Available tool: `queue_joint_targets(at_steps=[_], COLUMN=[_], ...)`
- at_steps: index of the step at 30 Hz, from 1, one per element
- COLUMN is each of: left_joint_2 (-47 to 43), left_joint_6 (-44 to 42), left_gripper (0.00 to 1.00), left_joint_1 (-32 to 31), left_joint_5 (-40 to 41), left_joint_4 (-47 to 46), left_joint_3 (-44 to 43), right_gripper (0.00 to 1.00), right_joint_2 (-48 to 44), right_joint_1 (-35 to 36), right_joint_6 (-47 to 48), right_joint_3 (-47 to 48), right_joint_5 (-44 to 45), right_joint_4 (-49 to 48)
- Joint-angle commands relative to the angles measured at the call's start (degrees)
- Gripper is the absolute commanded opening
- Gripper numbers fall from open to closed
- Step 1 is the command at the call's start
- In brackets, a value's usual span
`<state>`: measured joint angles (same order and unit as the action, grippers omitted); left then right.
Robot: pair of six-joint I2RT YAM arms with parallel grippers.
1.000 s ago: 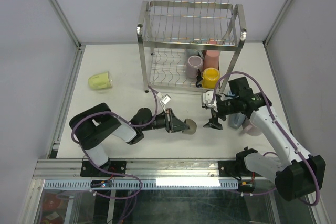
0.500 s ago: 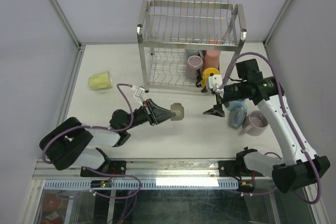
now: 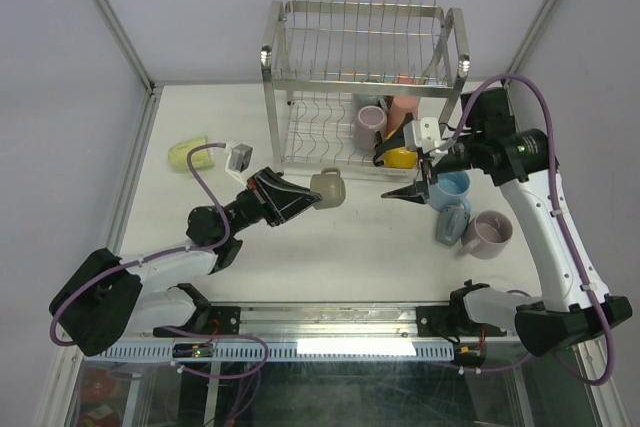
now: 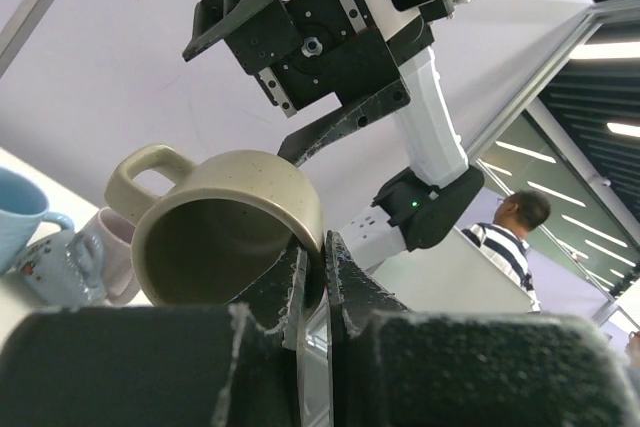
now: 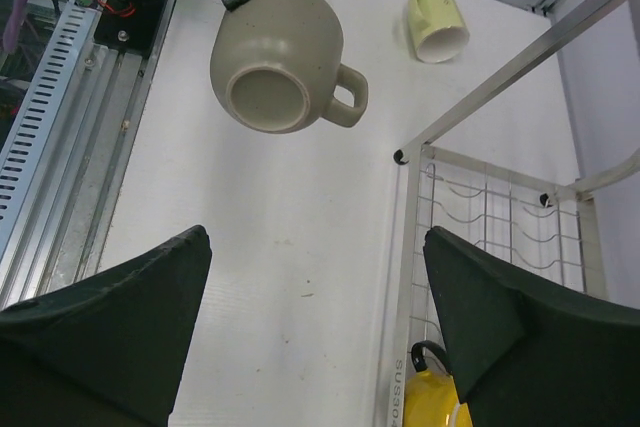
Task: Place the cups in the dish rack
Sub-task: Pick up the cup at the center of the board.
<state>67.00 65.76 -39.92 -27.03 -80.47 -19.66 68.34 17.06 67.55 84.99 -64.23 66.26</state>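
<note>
My left gripper (image 3: pixel 312 198) is shut on the rim of a small grey-beige cup (image 3: pixel 328 188) and holds it in the air just in front of the dish rack (image 3: pixel 268 57). In the left wrist view the cup (image 4: pixel 228 219) is on its side, mouth toward the camera, with one finger inside its wall. The right wrist view sees that cup's base (image 5: pixel 279 59). My right gripper (image 3: pixel 405 191) stands open to the cup's right, by the rack's front right leg, with nothing between its fingers (image 5: pixel 120 307). Mauve (image 3: pixel 370 125), pink (image 3: pixel 404 110) and yellow (image 3: pixel 401 151) cups sit in the lower tier.
A pale green cup (image 3: pixel 190 154) lies on its side at the left of the table. A light blue cup (image 3: pixel 451 186), a grey-blue cup (image 3: pixel 452 224) and a mauve cup (image 3: pixel 491 234) stand under the right arm. The rack's front post (image 5: pixel 402 287) is close to the right fingers.
The left arm has lifted the grey-beige cup off the table and carried it back toward the rack. The right gripper has risen and moved back toward the rack, still open.
</note>
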Motion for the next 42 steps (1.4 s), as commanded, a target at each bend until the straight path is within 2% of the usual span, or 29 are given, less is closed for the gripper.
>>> queue_joint_targets(at_steps=[1, 6, 22, 31, 36, 39, 42], left_joint_2=[0.91, 3.26, 5.19, 6.03, 7.45, 8.46, 8.38], left_joint_6=[5.66, 9.5, 12.87, 19.91, 25.66, 31.2, 34.37], left_gripper=[0.0, 0.0, 0.0, 0.0, 0.0, 0.0, 0.0], left_joint_1=[1.29, 2.69, 3.2, 3.38, 3.39, 3.36, 3.4], left_joint_5=[-0.57, 0.13, 4.79, 10.79, 13.74, 13.57, 12.14], left_joint_4=[-14.12, -19.45, -19.63, -19.6, -19.62, -19.63, -19.57], left_joint_3=[-4.27, -5.04, -7.1, -8.06, -8.94, -9.94, -10.94], right_gripper=[0.9, 0.9, 0.9, 0.89, 0.88, 0.87, 0.87], right_joint_2=[0.45, 0.82, 1.65, 0.51, 0.23, 0.3, 0.55], right_joint_1=[-0.18, -0.17, -0.13, -0.13, -0.18, 0.01, 0.51], right_joint_6=[-0.97, -0.78, 1.08, -8.63, -18.13, -22.73, -22.65], right_joint_3=[4.44, 4.31, 3.63, 0.64, -3.33, -6.07, -6.75], right_joint_5=[-5.21, -5.05, -3.55, -3.69, -4.75, -5.26, -3.84], right_joint_4=[-0.68, -0.86, -2.13, -12.31, -21.07, -27.04, -29.17])
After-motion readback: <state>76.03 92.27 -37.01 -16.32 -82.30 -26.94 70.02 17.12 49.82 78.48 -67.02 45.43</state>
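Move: The left hand holds the cup by its rim; the right gripper's open fingers, which face it, are some 14 cm to its right, about 3 cm farther forward and nearly level. From the right hand, the held cup's middle lies about 11 cm left, 2 cm back and at much the same height. Down on the rack's lower shelf, the yellow cup stands about 14 cm ahead of the right hand, 6 cm right and 20 cm lower; the purple mug stands some 20 cm ahead, 1 cm left and 19 cm lower. Keeping its pinch on the cup's rim, the left hand carries it forward about 6 cm and up some 3 cm in front of the rack, with a near-pause partway, while the wrist turns nearly 30 degrees so its fingers point more forward and the cup's base faces the right gripper more squarely. The right hand, fingers staying wide open, edges up a little and all but waits, then eases about 3 cm forward and 2 cm left towards the cup, sinking back to its starting height without touching it. ##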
